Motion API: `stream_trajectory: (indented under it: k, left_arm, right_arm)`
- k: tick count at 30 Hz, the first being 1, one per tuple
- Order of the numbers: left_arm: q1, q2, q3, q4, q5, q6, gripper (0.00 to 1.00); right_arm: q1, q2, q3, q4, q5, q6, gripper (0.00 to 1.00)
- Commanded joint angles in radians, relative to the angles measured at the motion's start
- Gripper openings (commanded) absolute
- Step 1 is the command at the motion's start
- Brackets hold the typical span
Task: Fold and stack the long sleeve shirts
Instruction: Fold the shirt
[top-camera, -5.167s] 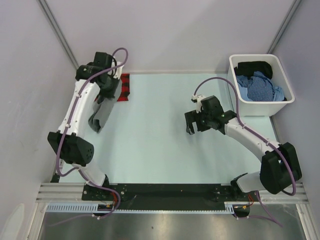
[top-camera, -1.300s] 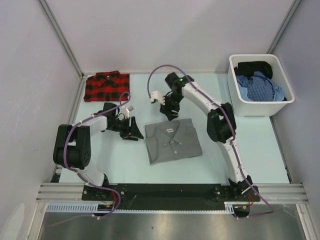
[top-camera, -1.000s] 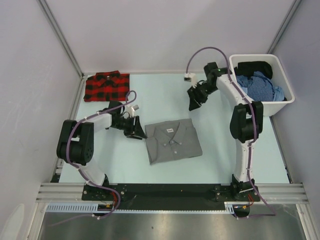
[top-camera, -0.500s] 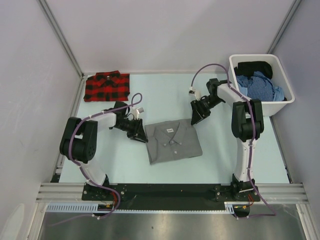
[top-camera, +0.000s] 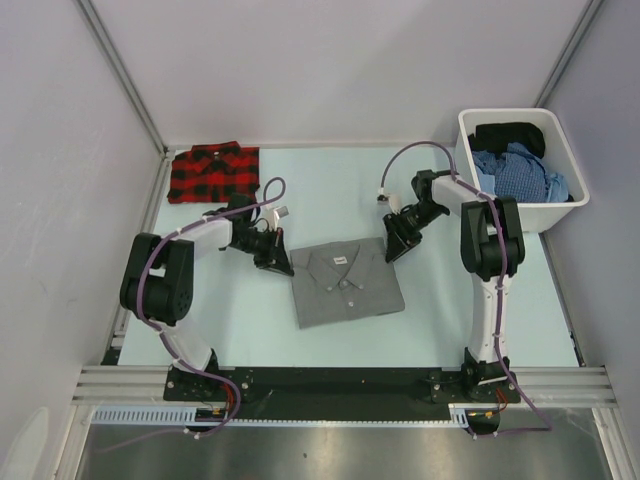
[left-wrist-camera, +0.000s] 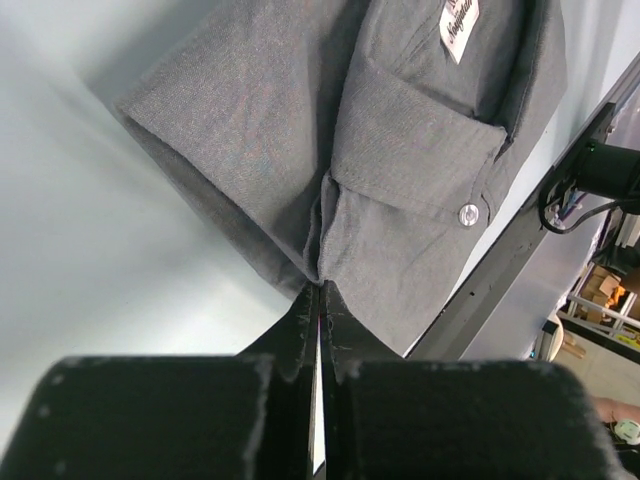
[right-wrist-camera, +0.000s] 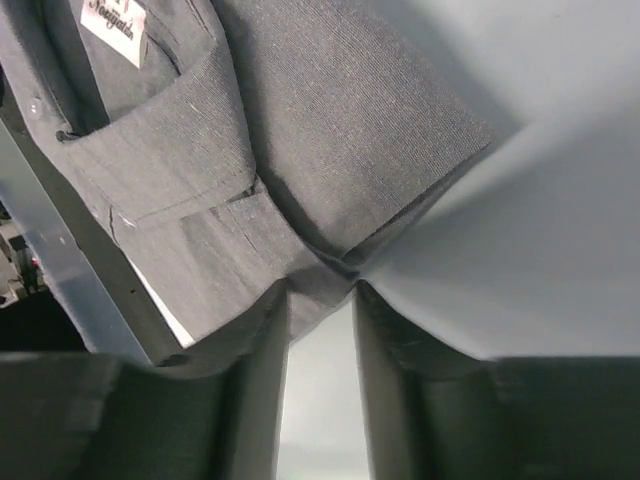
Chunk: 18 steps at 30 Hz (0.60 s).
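The grey long sleeve shirt (top-camera: 345, 285) lies folded at the table's middle, collar and white neck label (left-wrist-camera: 460, 15) facing up. My left gripper (top-camera: 283, 265) is at its left edge and is shut on a pinch of the grey cloth (left-wrist-camera: 320, 285). At the shirt's upper right corner is my right gripper (top-camera: 392, 250), lying low on the table. Its jaws stand apart with the folded edge of the grey shirt (right-wrist-camera: 330, 130) between the fingertips (right-wrist-camera: 270, 310). The red-and-black plaid shirt (top-camera: 213, 172) lies folded at the far left corner, away from both grippers.
A white bin (top-camera: 563, 205) holding blue and black clothes stands at the far right, close behind the right arm. The black rail (top-camera: 330, 385) with both arm bases runs along the near edge. Grey walls enclose the table on three sides.
The left gripper slid right to the grey shirt's left edge and shut on it. The right gripper came down at the shirt's upper right corner, its jaws narrowing.
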Motion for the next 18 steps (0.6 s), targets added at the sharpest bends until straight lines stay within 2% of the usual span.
stream_trajectory:
  k: [1,3,8,18]
  left_arm:
    - [-0.006,0.011,0.044,-0.007,-0.014,0.031,0.00]
    - [-0.006,0.012,0.044,-0.007,-0.019,0.032,0.00]
    - [-0.004,0.006,0.050,-0.013,-0.029,0.037,0.00]
    - [-0.004,-0.069,0.099,-0.002,-0.048,0.062,0.00]
  right_arm:
    - [-0.004,-0.002,0.016,0.001,-0.033,-0.027,0.31]
    - [-0.006,-0.005,0.021,-0.008,-0.039,-0.035,0.17]
    - [-0.016,-0.018,0.030,-0.047,-0.073,-0.066,0.00]
    - [-0.029,-0.052,0.081,-0.045,-0.127,-0.052,0.00]
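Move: The right hand hangs half open over the grey shirt's right edge, which lies between its fingertips, about 1 cm below. From it the collar label is some 9 cm to the left and level, and the shirt's near right corner about 12 cm back and 3 cm right. The left hand is already shut on the shirt's left edge, right at its fingertips; from there the collar label lies about 9 cm right and 3 cm ahead. The right fingers close and pinch the shirt's right edge almost on the spot, then that hand rises about 1 cm with its left side tipping up some 5 degrees. The left hand keeps its pinch on the opposite edge and, after staying put, eases about 1 cm forward and up. ##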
